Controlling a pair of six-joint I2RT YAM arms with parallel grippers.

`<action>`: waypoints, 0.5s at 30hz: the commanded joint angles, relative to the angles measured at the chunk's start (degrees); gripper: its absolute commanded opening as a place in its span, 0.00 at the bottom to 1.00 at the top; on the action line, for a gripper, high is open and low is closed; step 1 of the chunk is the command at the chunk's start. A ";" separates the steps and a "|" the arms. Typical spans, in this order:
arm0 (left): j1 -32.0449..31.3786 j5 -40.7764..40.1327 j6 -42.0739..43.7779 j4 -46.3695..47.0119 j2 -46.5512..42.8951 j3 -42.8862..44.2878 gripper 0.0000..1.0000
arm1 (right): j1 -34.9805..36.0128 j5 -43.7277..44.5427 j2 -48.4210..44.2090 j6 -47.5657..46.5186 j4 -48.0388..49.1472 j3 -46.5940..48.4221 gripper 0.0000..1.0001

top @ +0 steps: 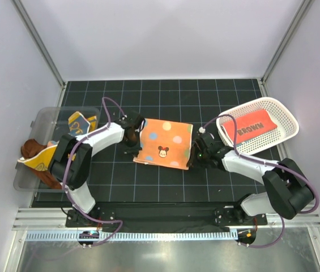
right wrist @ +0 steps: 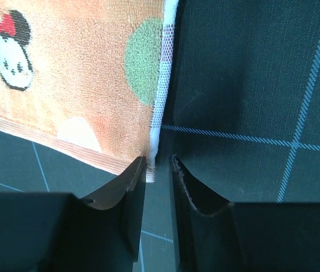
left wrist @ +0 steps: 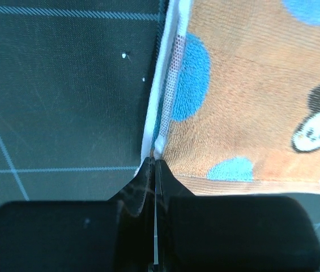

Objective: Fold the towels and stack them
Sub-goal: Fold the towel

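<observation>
An orange polka-dot towel with a cartoon face lies flat in the middle of the dark grid mat. My left gripper sits at its near left corner. In the left wrist view the left gripper is shut on the white hem of this towel. My right gripper is at the near right corner. Its jaws stand slightly open, with the towel's white corner tab in the gap against the left finger. A red-orange towel with brown lettering lies folded in the basket.
The white perforated basket stands at the right. A clear plastic bin at the left holds a blue and yellow cloth, a rust-brown cloth and a yellow one. White walls enclose the mat.
</observation>
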 commanded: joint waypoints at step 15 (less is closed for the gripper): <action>-0.23 -0.55 -0.91 -3.73 -2.47 3.03 0.00 | -0.38 -1.62 0.27 2.25 2.80 0.57 0.06</action>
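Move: The left fingers are already shut on the towel's near-left corner, with the far-left corner about 17 cm ahead and 3 cm to their right, and the mouse print roughly 3 cm ahead and 11 cm right. The near-right corner sits right at the right hand's parted fingertips, some 1 cm left and 1 cm below; from that hand the print is about 5 cm ahead and 11 cm left, the far-right corner about 17 cm ahead and 2 cm right. Still pinching the upper layer at the near-left corner, the left hand lifts it nearly straight up by about 2.5 cm, then holds there with the fingers shut. The right hand stays practically in place, only rising about half a centimetre, and closes its partly open fingers onto the near-right corner. ##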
